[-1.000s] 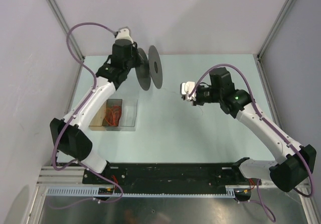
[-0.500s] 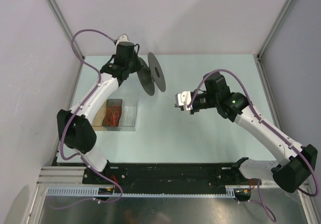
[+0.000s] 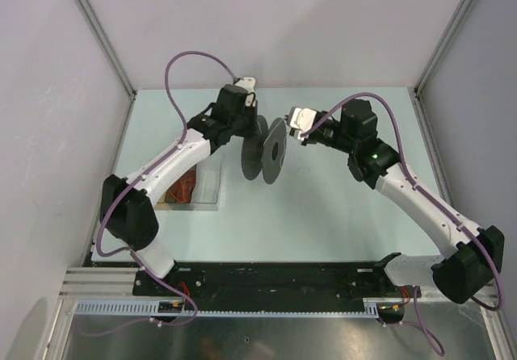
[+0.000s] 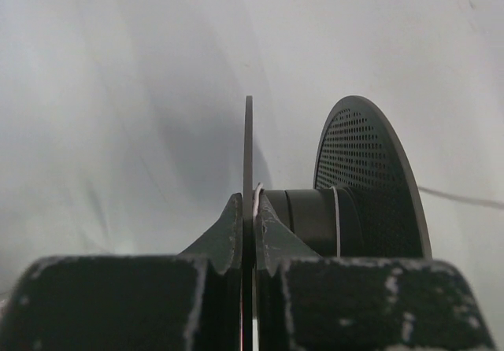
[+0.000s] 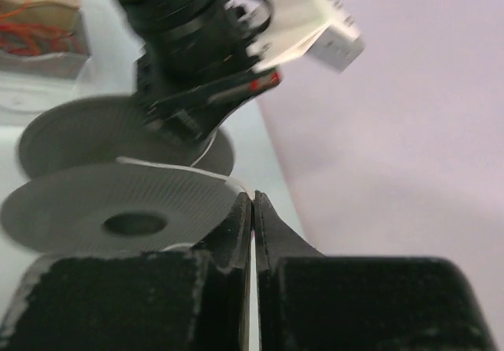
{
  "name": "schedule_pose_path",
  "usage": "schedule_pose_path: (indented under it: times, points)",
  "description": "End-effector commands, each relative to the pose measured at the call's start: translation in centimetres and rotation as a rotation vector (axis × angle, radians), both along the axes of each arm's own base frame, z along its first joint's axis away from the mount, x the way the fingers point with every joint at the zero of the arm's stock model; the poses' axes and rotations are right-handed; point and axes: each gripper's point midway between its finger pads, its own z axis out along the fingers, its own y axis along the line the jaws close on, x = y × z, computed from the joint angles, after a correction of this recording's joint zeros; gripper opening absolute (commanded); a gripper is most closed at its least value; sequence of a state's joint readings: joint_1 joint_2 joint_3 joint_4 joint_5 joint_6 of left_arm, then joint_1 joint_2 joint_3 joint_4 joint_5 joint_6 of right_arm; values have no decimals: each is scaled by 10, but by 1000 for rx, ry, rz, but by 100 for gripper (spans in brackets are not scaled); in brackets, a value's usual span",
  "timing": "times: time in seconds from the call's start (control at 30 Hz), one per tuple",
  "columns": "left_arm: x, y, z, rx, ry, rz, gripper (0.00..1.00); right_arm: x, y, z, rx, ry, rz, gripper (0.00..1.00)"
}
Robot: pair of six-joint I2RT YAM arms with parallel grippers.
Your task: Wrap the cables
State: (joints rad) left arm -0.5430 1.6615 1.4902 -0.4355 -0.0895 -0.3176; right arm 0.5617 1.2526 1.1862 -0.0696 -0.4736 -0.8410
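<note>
My left gripper (image 4: 249,209) is shut on the thin near flange of the black spool (image 4: 315,217), holding it on edge above the table. The spool's perforated far flange (image 4: 370,178) stands to the right. A strand of the white cable (image 4: 257,197) lies against the gripped flange, and another stretch (image 4: 465,200) trails off right. From above, the spool (image 3: 273,160) hangs between both arms. My right gripper (image 5: 252,201) is shut on the white cable (image 5: 173,168), which runs over the spool's rim (image 5: 118,209). The right gripper (image 3: 291,126) sits just right of the spool.
A clear box (image 3: 194,184) with orange bands inside stands on the table at the left, under the left forearm; it also shows in the right wrist view as the box (image 5: 39,20). Purple hoses loop along both arms. Walls close the table's back and sides.
The left arm has swung the spool from the back left toward the table's middle. The right gripper has moved up and back, close beside the spool. Both grippers stayed shut.
</note>
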Motion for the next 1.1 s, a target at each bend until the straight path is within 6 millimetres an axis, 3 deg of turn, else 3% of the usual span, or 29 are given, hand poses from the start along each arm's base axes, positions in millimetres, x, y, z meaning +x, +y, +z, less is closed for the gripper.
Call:
schedule_pose_path:
  times: [0.0,0.1,0.23,0.37,0.5,0.6,0.7,0.9,1.07]
  points:
    - [-20,-25,43,-23,-133,-200,0,29,-6,76,193,-176,-121,0]
    - [-32,-32,52,-44,-168,-297,0,50,-19,73,194,-173,-178,0]
    - [-49,-33,75,-147,-217,-462,0,84,-58,56,165,-135,-264,0]
    - [-68,-35,116,-200,-327,-639,0,106,-94,21,130,-25,-296,0]
    - [-82,-38,164,-265,-423,-730,0,114,-110,-25,104,143,-269,0]
    - [-79,-35,200,-338,-463,-721,0,111,-116,-60,104,300,-238,1]
    - [-73,-30,234,-407,-503,-693,0,101,-115,-80,125,423,-192,1]
    - [-63,-24,288,-496,-575,-650,0,79,-99,-82,188,551,-77,12]
    - [-54,-15,315,-543,-622,-577,0,70,-95,-85,215,625,-66,31]
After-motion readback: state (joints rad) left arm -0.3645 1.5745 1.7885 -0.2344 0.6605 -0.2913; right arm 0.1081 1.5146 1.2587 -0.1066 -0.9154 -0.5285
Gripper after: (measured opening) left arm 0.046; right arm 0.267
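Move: The spool is already held by the rim of its left flange in the left fingers, its middle about 4 cm right of, 2 cm ahead of and 5 cm below them. From the right fingers, which pinch the white cable, that middle lies roughly 7 cm ahead, 5 cm left and 14 cm down. The wire tray sits on the table about 16 cm left of the left hand, 2 cm nearer the base and 20 cm below. The spool, still gripped by its rim, is drawn a few centimetres back and right, then lifted some 22 cm in the left hand, which turns about 30 degrees clockwise and tilts fingers-up. The right hand carries the cable forward, right and down past the far side of the spool, eases back slightly, then opens partway while moving right and down, away from the spool, and lets go of the cable. ##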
